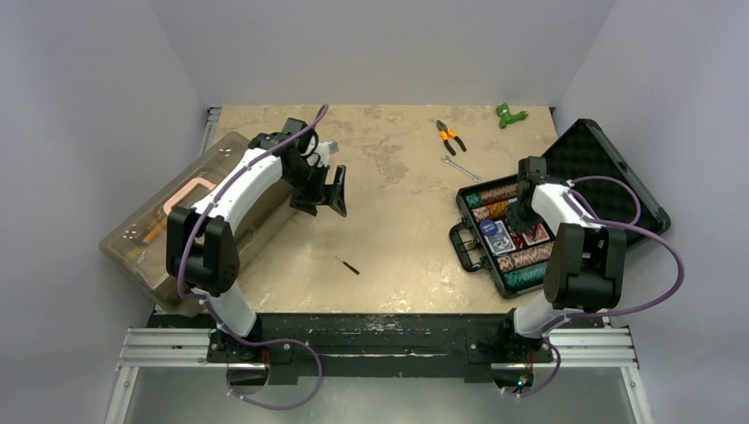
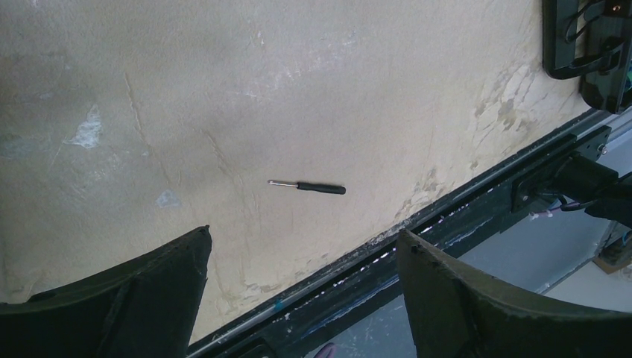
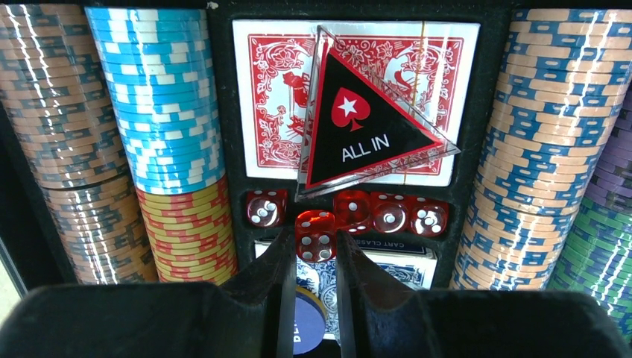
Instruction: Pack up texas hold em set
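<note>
The black case (image 1: pixel 609 168) of the texas hold em set lies open at the right, its tray filled with striped poker chips (image 3: pixel 160 97). Inside are a red card deck (image 3: pixel 272 89), a triangular "ALL IN" button (image 3: pixel 365 123) resting on it, a blue deck (image 3: pixel 391 267), a round blue button (image 3: pixel 307 322) and a row of red dice (image 3: pixel 391 212). My right gripper (image 3: pixel 315 237) hovers over the tray, shut on one red die (image 3: pixel 316 233) just above the dice slot. My left gripper (image 2: pixel 303 233) hangs open over the table's left middle (image 1: pixel 331 190), holding nothing.
A translucent brown toolbox (image 1: pixel 177 221) lies under the left arm. A small black screwdriver (image 2: pixel 313 187) rests near the front edge (image 1: pixel 348 265). Orange-handled pliers (image 1: pixel 450 135), a wrench (image 1: pixel 459 168) and a green object (image 1: pixel 510 114) lie at the back.
</note>
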`<state>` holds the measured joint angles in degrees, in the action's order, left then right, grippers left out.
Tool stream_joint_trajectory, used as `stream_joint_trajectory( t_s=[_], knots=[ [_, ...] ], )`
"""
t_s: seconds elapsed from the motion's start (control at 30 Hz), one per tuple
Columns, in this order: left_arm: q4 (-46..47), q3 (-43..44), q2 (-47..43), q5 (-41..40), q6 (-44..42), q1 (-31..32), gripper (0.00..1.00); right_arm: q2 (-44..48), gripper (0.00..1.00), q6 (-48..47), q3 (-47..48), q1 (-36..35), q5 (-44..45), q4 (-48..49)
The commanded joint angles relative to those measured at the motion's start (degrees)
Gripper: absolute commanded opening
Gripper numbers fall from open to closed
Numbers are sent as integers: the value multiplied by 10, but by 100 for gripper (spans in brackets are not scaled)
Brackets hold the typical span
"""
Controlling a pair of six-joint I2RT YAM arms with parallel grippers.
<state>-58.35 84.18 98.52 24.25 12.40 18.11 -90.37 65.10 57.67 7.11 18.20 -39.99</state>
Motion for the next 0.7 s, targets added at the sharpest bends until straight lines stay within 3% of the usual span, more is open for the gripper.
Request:
stream_joint_trajectory(
  t_s=[0.0, 0.23, 0.43, 0.57, 0.67],
  knots=[
    [0, 20, -5, 3, -8, -3, 90, 3, 0, 21, -8, -4, 28, 19],
    [0, 20, -7, 3, -9, -3, 90, -8, 0, 31, 3, -4, 38, -8],
    [2, 19, -6, 3, -11, -3, 90, -11, 18, 21, 7, -5, 30, -4],
    [2, 18, -6, 4, -11, -3, 90, -3, 38, 6, 15, -10, 29, -5],
    [2, 18, -5, 5, -10, -3, 90, 2, 41, 2, 17, -12, 26, -10]
  ],
)
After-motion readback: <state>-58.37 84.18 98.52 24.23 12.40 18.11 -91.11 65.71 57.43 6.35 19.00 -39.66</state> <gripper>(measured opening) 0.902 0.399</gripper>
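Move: The right hand holds a red die almost over its empty slot, which is about 1 cm below and 1 cm to the hand's right, level with it fore and aft. One die lies some 2 cm ahead and 1 cm right, and the other three centre on a spot about 3 cm back and 2 cm right. The ALL IN triangle is about 1 cm back and 4 cm right, and the blue deck 1 cm back and 4 cm left. From the idle left hand the slot is some 44 cm right, 3 cm back and 10 cm lower. Already almost over the gap in the dice row between the two card decks, the right hand keeps its pinch on the red die and eases it down by roughly half a centimetre, hardly shifting sideways and with the wrist held steady. Then, staying low over the blue deck's edge, it spreads its fingers from nearly shut to a bit under half open and lets go of the die, with no lift away yet. ##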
